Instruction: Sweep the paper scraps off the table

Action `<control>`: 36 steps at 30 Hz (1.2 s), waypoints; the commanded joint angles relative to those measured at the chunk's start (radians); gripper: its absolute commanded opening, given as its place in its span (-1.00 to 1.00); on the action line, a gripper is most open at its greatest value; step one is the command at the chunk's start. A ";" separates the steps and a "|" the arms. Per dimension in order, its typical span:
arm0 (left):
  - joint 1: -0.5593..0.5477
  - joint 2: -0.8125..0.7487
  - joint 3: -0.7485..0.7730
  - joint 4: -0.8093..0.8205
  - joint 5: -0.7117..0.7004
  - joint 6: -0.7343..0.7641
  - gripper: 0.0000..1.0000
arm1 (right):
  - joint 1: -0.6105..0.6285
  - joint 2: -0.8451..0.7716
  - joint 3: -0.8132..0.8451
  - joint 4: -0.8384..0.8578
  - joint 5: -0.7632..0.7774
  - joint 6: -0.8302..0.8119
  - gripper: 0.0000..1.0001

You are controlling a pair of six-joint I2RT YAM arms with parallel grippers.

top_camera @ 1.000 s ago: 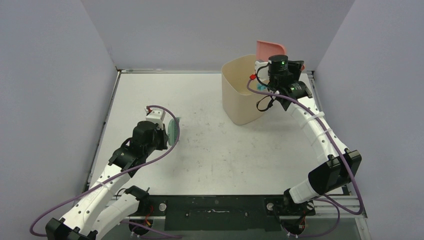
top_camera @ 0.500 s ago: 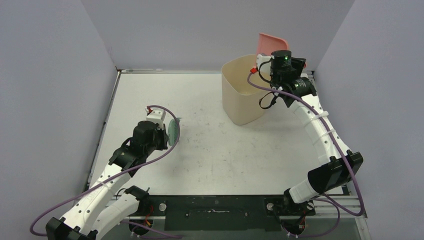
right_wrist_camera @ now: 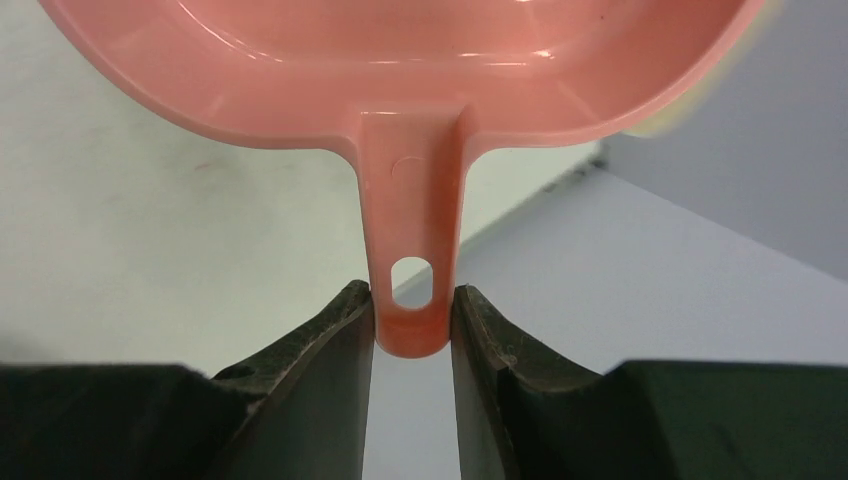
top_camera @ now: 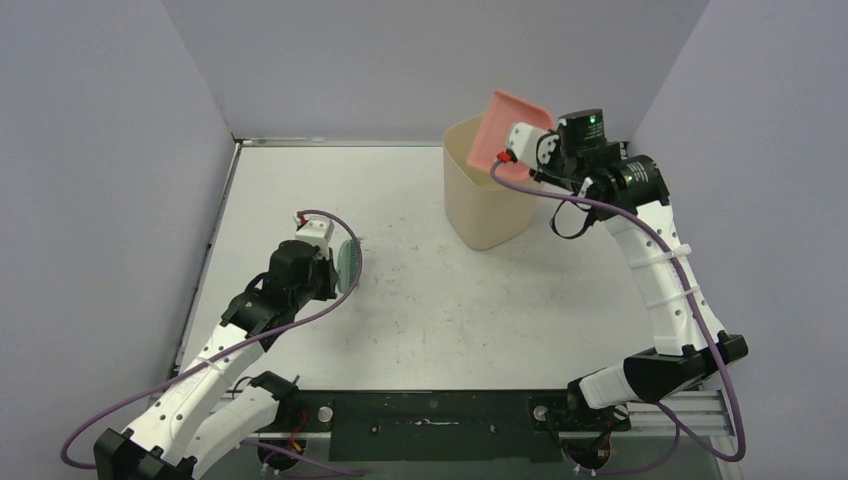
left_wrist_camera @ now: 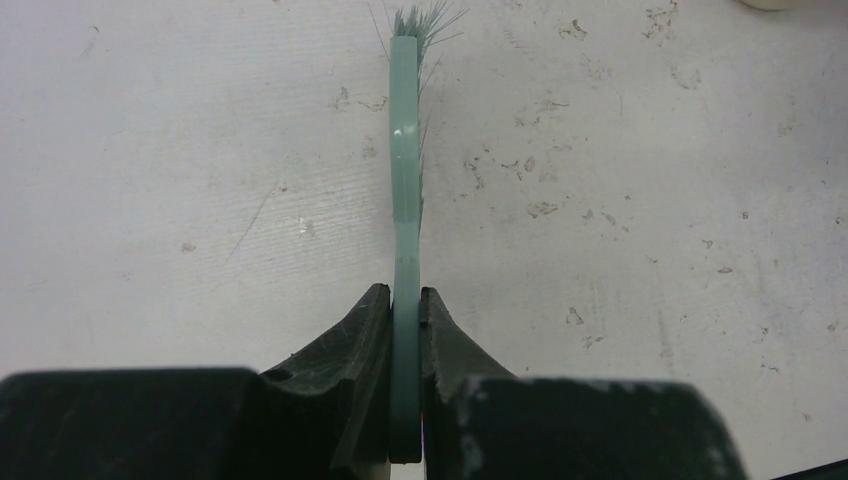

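Observation:
My left gripper [left_wrist_camera: 405,305] is shut on the flat handle of the green hand brush [left_wrist_camera: 404,170], held edge-on just above the white table [top_camera: 450,300], left of centre [top_camera: 345,262]. My right gripper [right_wrist_camera: 412,300] is shut on the handle of the pink dustpan [right_wrist_camera: 400,70]. That dustpan [top_camera: 508,135] is raised and tilted over the beige bin [top_camera: 485,200] at the back right. No paper scraps show on the table or in the pan.
The beige bin stands at the back right of the table, close to the right arm [top_camera: 660,270]. Grey walls close the sides and back. Metal rails [top_camera: 215,240] edge the table. Grey scuff marks [left_wrist_camera: 540,190] dot the surface.
The right arm lowered its gripper and moved it slightly toward the front, tipping the pink dustpan from upright behind the bin to tilted over its rim. The left arm and brush stayed put.

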 commanded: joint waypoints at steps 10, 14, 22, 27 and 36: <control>0.039 -0.020 0.005 0.104 0.077 -0.024 -1.00 | 0.044 -0.288 -0.574 -0.062 -0.345 0.047 -0.89; 0.054 -0.045 0.008 0.124 0.110 -0.113 -1.00 | 0.037 -0.309 -0.721 0.055 -0.314 0.147 -0.87; 0.055 -0.146 -0.214 0.415 0.158 -0.539 -1.00 | 0.005 -0.335 -0.912 0.332 -0.141 0.350 -0.89; 0.046 -0.178 -0.454 0.747 0.135 -0.814 -0.93 | -0.049 -0.343 -1.015 0.448 -0.001 0.375 -0.89; 0.039 -0.113 -0.544 0.832 0.105 -0.861 -0.93 | -0.467 -0.144 -0.965 0.499 -0.208 0.343 -0.89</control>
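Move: My right hand, holding the dustpan over the bin, has the bin's middle about 12 cm ahead, 9 cm left and 17 cm below. The bare table I bring the pan back to is some 10 cm back, 6 cm right and 31 cm below. For my left hand, holding the brush, the bare table it sinks towards is straight below, about 4 cm right and 16 cm down; the bin is about 20 cm ahead and 31 cm right. Keeping my grip on the dustpan, I pull my right hand back some 15 cm and sharply down away from the bin, tipping it nose-down, then ease slightly forward and right while turning clockwise, ending about 25 cm lower. My left hand keeps the brush, lifts slightly, shifts about 4 cm right and sinks 6 cm net, rolling nearly 50 degrees with its left side dropping. ##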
